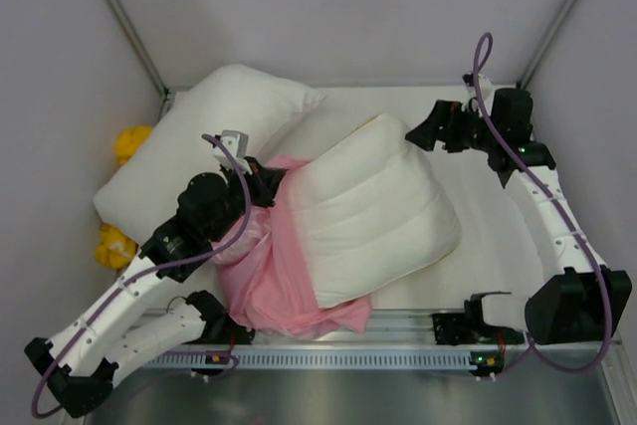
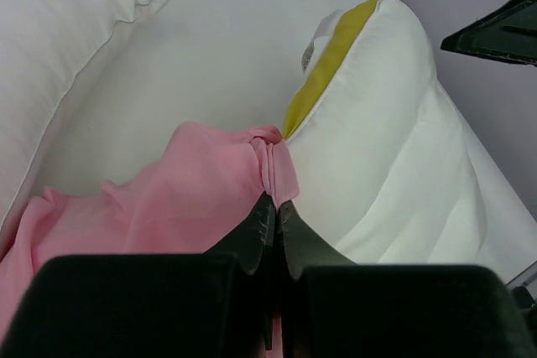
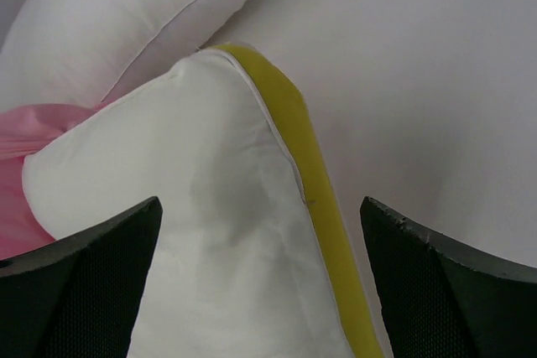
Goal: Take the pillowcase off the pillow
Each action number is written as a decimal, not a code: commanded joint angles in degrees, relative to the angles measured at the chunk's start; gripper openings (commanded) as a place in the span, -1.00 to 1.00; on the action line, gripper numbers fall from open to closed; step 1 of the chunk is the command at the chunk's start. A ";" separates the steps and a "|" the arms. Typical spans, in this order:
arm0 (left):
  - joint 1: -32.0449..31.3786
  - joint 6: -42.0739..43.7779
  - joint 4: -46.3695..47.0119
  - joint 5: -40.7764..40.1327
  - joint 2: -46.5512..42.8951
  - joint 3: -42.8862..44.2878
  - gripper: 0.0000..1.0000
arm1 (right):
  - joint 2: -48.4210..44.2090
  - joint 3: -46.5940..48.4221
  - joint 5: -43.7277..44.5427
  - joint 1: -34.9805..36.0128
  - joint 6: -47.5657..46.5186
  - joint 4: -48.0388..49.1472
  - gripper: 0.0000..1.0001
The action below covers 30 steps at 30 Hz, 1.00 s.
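Note:
The pink pillowcase is bunched over the near-left end of the white pillow, most of which lies bare. My left gripper is shut on a pinched fold of the pillowcase at its top edge, next to the pillow's yellow band. My right gripper is open and empty, hovering just beyond the pillow's far corner; its wrist view shows the pillow and yellow band between the spread fingers.
A plain all-white pillow lies at the back left, also in the left wrist view. Yellow cloth sits beyond the table's left edge. Grey walls close in the back and sides. A metal rail runs along the near edge.

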 commanded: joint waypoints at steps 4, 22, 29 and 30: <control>0.08 -2.02 3.01 0.65 -4.54 -0.05 -1.00 | 5.03 1.15 -14.79 0.41 1.59 11.21 0.91; 0.08 -2.38 0.64 0.04 -5.51 -0.14 -1.00 | 14.19 4.85 -24.82 12.43 -1.93 14.90 0.62; 0.08 -2.46 0.29 -0.05 -3.15 -0.40 -1.00 | 13.58 3.27 -19.91 17.28 -0.09 13.49 -1.00; 0.08 -2.38 0.29 -0.23 -2.71 -0.58 -1.00 | 12.62 2.48 -16.15 17.37 0.44 13.23 -1.00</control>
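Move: The pillow's far upper edge lies about 12 cm left of the open right hand, 2 cm back and 4 cm below. The pillow's middle is roughly 14 cm left, 19 cm back and 20 cm below that hand; the pillowcase hem, in the left fingers, is some 38 cm left and 10 cm back. From the left hand, that far edge is about 9 cm ahead, 26 cm right and 6 cm below. Right hand sweeps left about 13 cm, turns 30 degrees counter-clockwise, pinches pillow's far edge; left keeps pillowcase gripped. ##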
